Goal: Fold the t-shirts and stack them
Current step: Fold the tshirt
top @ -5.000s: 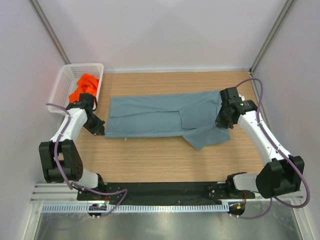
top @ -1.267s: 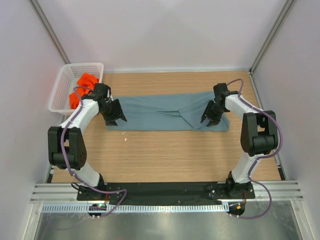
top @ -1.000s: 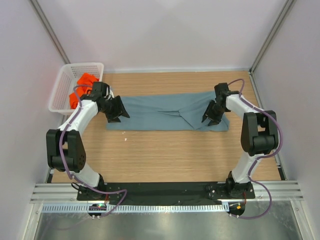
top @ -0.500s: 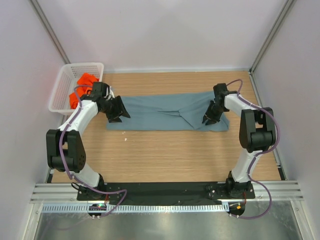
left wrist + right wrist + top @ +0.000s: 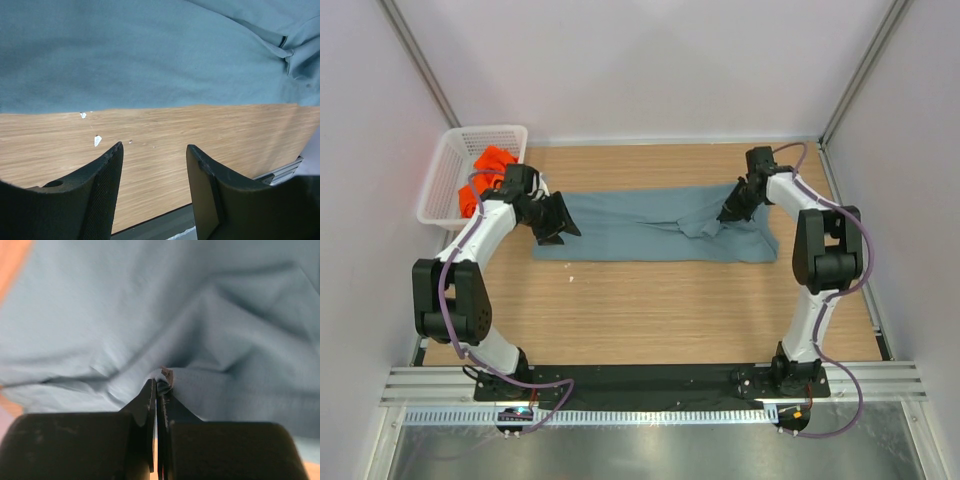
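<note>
The grey-blue t-shirt (image 5: 630, 228) lies on the table as a long strip folded lengthwise. My right gripper (image 5: 728, 211) is down on its right part, shut on a small pinch of the cloth (image 5: 167, 374), which puckers up around the fingertips. In the right wrist view the gripper (image 5: 159, 383) shows no gap between its fingers. My left gripper (image 5: 558, 220) hovers at the strip's left end, open and holding nothing. In the left wrist view it (image 5: 152, 148) is over bare wood, with the shirt's near edge (image 5: 150, 60) beyond. The orange t-shirt (image 5: 487, 171) lies crumpled in the basket.
A white lattice basket (image 5: 460, 140) stands at the back left corner. A few small white scraps (image 5: 97, 141) lie on the wood just in front of the shirt's left end. White walls close in the table on three sides.
My right gripper has shut on the shirt's cloth and moved back and a little left, bunching the fabric. The left gripper has moved to the right and opened.
</note>
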Robot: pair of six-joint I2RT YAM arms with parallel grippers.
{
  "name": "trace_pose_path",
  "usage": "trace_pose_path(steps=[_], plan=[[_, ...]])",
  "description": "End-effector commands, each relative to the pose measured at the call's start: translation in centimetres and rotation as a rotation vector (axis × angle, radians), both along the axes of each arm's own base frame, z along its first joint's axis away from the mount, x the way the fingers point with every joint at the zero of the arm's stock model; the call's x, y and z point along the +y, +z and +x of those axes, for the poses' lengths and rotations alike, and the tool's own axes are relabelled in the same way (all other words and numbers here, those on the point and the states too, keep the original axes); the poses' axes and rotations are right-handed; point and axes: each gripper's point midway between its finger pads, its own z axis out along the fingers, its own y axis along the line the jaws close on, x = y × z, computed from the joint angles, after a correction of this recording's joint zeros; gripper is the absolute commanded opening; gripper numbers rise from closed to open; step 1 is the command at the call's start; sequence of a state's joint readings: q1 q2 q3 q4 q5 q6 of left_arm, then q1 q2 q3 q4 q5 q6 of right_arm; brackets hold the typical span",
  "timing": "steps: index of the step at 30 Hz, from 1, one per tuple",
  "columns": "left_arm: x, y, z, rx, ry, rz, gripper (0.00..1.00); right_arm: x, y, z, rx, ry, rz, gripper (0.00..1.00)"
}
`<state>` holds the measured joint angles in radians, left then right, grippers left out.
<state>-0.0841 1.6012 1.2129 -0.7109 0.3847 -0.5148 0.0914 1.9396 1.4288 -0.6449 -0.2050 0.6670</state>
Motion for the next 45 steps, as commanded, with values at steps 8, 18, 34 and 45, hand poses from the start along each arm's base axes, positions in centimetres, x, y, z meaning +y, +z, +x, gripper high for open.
trace_pose_path(steps=[8, 18, 34, 45], plan=[[-0.6, 2.0, 0.9, -0.056, -0.015, -0.036, 0.54, 6.0, 3.4, 13.6, -0.284, 0.015, 0.132, 0.13], [-0.5, 1.8, 0.5, -0.045, -0.022, -0.021, 0.54, 4.6, 8.1, 13.1, -0.37, 0.159, -0.057, 0.41], [-0.8, 1.2, 0.7, -0.015, -0.029, -0.04, 0.54, -3.6, 4.7, 3.5, -0.162, 0.204, -0.397, 0.41], [-0.9, 0.2, 0.5, 0.021, -0.032, -0.042, 0.55, -9.6, 0.0, -6.2, 0.065, 0.046, -0.401, 0.4]])
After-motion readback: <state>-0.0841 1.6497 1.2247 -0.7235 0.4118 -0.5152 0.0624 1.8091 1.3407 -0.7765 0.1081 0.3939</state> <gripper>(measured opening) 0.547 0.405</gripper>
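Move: The right hand already has a fold of the grey-blue t-shirt pinched, low over the cloth. The t-shirt's far edge, the way the fold goes, lies about 7 cm ahead, 3 cm to its left and 3 cm below. The shirt's right near corner is roughly 6 cm back and 12 cm to the right. From the idle left hand, that stretch of far edge is some 13 cm ahead, 32 cm right and 9 cm below. The right hand sweeps the pinched fold forward-left, opens about 15 cm out, then swings some 25 cm back-right. ##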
